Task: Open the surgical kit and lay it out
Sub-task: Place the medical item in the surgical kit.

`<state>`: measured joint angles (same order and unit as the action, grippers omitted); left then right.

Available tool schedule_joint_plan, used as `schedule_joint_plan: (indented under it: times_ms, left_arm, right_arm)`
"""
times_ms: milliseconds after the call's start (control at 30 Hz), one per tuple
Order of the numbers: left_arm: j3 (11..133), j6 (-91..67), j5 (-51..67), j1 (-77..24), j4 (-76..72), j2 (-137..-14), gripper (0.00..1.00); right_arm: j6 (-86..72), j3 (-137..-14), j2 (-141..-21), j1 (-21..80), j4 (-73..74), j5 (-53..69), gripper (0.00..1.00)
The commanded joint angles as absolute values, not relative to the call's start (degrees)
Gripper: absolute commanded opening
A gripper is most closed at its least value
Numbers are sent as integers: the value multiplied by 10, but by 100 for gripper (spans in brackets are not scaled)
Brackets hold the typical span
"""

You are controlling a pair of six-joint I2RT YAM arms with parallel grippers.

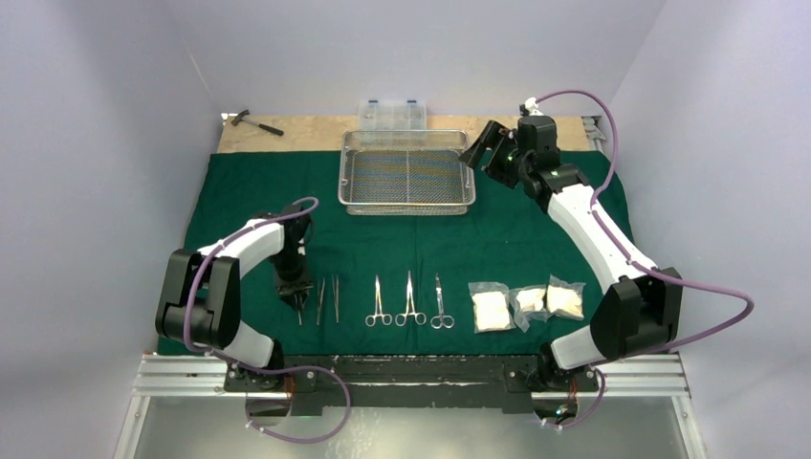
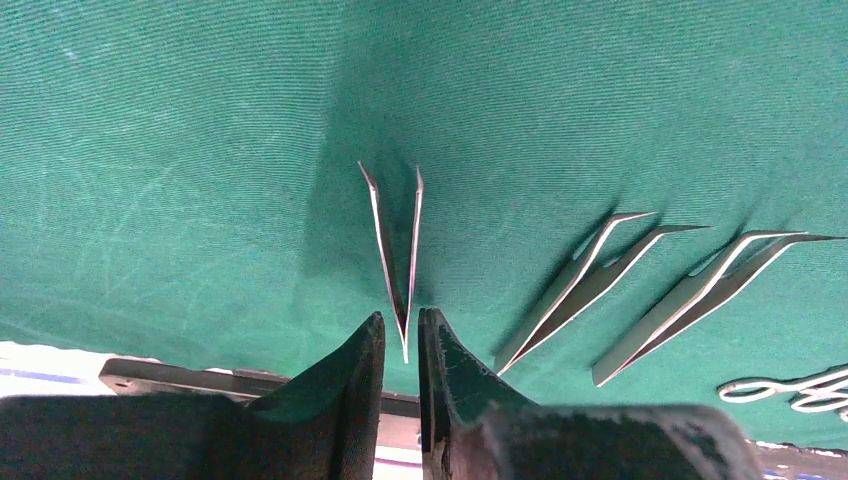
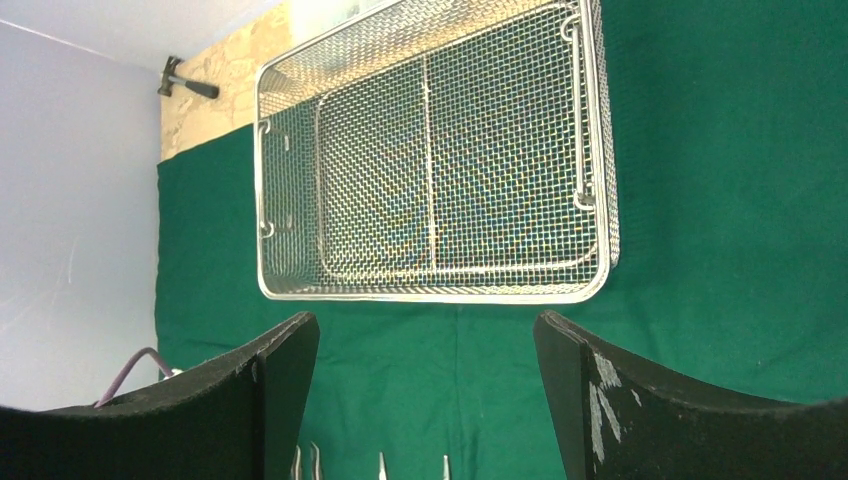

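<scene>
The dark green cloth wrap (image 1: 239, 191) lies spread over the table, and the steel wire-mesh tray (image 1: 408, 207) stands on it at the back. Along the near edge lie three tweezers (image 1: 321, 298), three scissors-like instruments (image 1: 411, 301) and three gauze packets (image 1: 528, 304). My left gripper (image 1: 295, 298) points down at the leftmost tweezers (image 2: 379, 235). Its jaws stand slightly apart round the joined end, with a thin gap on each side, and the tweezers rest on the cloth. My right gripper (image 3: 427, 335) hangs wide open with nothing in it, above the cloth beside the tray (image 3: 430, 296).
A clear plastic compartment box (image 1: 392, 113) and a small hammer (image 1: 253, 121) sit on the wooden board behind the cloth. Two more tweezers (image 2: 580, 280) lie just right of the left gripper (image 2: 402, 325). The metal rail runs along the near table edge.
</scene>
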<state>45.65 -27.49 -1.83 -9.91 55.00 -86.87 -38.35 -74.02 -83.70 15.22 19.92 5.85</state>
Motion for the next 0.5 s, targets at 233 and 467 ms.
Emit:
schedule_joint_plan:
  times_ms: [233,467]
  left_arm:
    - [514,-280,-38,-103,586,-845,36]
    - [684,-285,-70,-104,650,-793,58]
  right_arm:
    - [-379,-753,-826,142,195,82,82]
    - [-394,-756,-800,142,227,66,83]
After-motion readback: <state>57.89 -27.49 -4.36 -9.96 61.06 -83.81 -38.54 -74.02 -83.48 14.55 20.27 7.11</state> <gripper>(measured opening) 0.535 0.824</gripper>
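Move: The just-laid tweezers lie between the left fingertips, their middle about 2 cm ahead and 1 cm below, points facing forward. About 5 cm to the hand's right and 2 cm ahead is a second pair, with a third at 9 cm right, 2 cm ahead; a scissor clamp lies about 18 cm right, 2 cm ahead. From the right hand, the laid tweezers are roughly 38 cm left, 23 cm back and 24 cm below. Up and forward, after a brief stay low over the cloth, the left hand pulls away from the tweezers it has set down, climbing and advancing about 5 cm each and gaining speed. Its already parted fingers spread much wider, clearing the closed end of the tweezers, and the wrist tilts some 10 degrees so the fingertips swing forward. ##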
